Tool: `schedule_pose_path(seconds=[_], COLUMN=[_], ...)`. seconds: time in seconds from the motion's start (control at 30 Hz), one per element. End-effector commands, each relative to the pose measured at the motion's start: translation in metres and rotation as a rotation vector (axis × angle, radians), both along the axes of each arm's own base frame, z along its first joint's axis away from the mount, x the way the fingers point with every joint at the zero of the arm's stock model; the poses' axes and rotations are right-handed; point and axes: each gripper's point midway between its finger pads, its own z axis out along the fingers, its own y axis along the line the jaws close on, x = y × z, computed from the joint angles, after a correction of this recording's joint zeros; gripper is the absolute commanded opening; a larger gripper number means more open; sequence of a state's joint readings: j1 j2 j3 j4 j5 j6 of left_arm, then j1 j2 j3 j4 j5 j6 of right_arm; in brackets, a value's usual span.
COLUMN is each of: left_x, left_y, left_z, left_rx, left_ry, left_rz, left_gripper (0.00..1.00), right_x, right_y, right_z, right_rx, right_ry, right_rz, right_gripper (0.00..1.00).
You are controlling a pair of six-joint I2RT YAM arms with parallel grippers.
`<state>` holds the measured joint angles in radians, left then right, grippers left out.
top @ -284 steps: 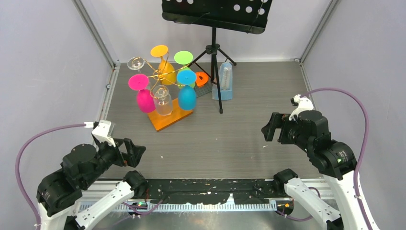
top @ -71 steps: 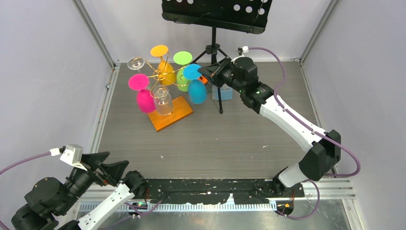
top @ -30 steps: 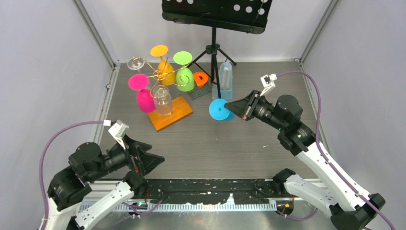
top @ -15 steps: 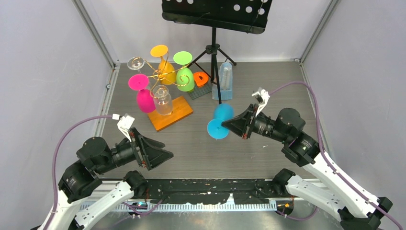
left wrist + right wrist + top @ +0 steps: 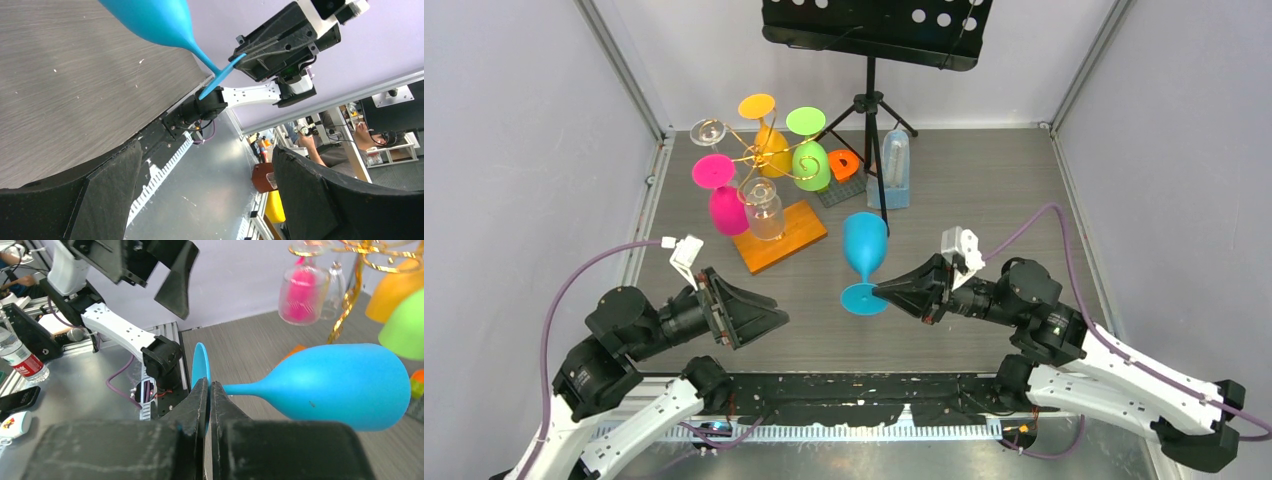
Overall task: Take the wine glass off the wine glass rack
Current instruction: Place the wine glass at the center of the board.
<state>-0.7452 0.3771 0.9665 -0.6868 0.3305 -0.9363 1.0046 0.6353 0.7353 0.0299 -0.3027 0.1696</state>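
Observation:
The blue wine glass (image 5: pixel 865 243) hangs in the air over the near middle of the table, away from the wine glass rack (image 5: pixel 757 158). My right gripper (image 5: pixel 882 294) is shut on the rim of its round foot (image 5: pixel 199 365), and the bowl (image 5: pixel 340 386) points away from the jaws. The rack of gold wire stands on its orange base (image 5: pixel 784 238) at the back left. Pink, orange, green and clear glasses hang on it. My left gripper (image 5: pixel 764 318) is open with nothing in it, left of the blue glass (image 5: pixel 150 20), pointing toward it.
A black music stand (image 5: pixel 871 28) on a tripod (image 5: pixel 872 112) stands at the back. Beside the tripod are a pale blue metronome (image 5: pixel 894 170) and an orange piece (image 5: pixel 845 163) on a dark mat. Grey walls close the left and right sides.
My right arm has drawn the blue glass nearer and to the left, turning it so that the bowl points away and the foot sits near. My left gripper moved right and forward, staying open.

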Motion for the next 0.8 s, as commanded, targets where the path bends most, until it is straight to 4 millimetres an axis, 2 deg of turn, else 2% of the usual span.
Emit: schedule_pose_path(seconds=[0.0, 0.3, 0.77], left_x=[-0.006, -0.011, -0.009], left_y=[-0.004, -0.003, -0.007], left_z=[0.015, 0.016, 0.006], left_rx=[-0.068, -0.085, -0.065], left_ry=[-0.024, -0.029, -0.017], left_rz=[-0.036, -0.056, -0.069], left_gripper=[0.99, 0.99, 0.99], right_x=[-0.006, -0.036, -0.054], right_y=[0.008, 0.035, 0.074], right_z=[0.037, 0.047, 0.065], right_rx=[0.102, 0.135, 0.125], right_ry=[-0.209, -0.400, -0.558], right_rz=[-0.001, 0.097, 0.106], right_gripper=[0.06, 0.06, 0.06])
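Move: The left hand's open fingers, where the held blue wine glass is being taken, are about 14 cm left of the right hand, 4 cm back and roughly level. The rack's clear glass hangs some 18 cm ahead, 19 cm left and 18 cm below the right hand; the stand's near foot is 21 cm ahead, 1 cm right, 33 cm down. From the left hand, the blue wine glass's middle is 11 cm ahead, 12 cm right, 2 cm up. Still pinching the blue wine glass by the rim of its foot, the right hand carries it about 7 cm left and 5 cm back towards the left hand's open fingers, ending about a centimetre higher. On the way the wrist turns some 25 degrees so that the forward-pointing bowl swings up, with a small counter-clockwise turn, while the left hand waits nearly still, wide open. ##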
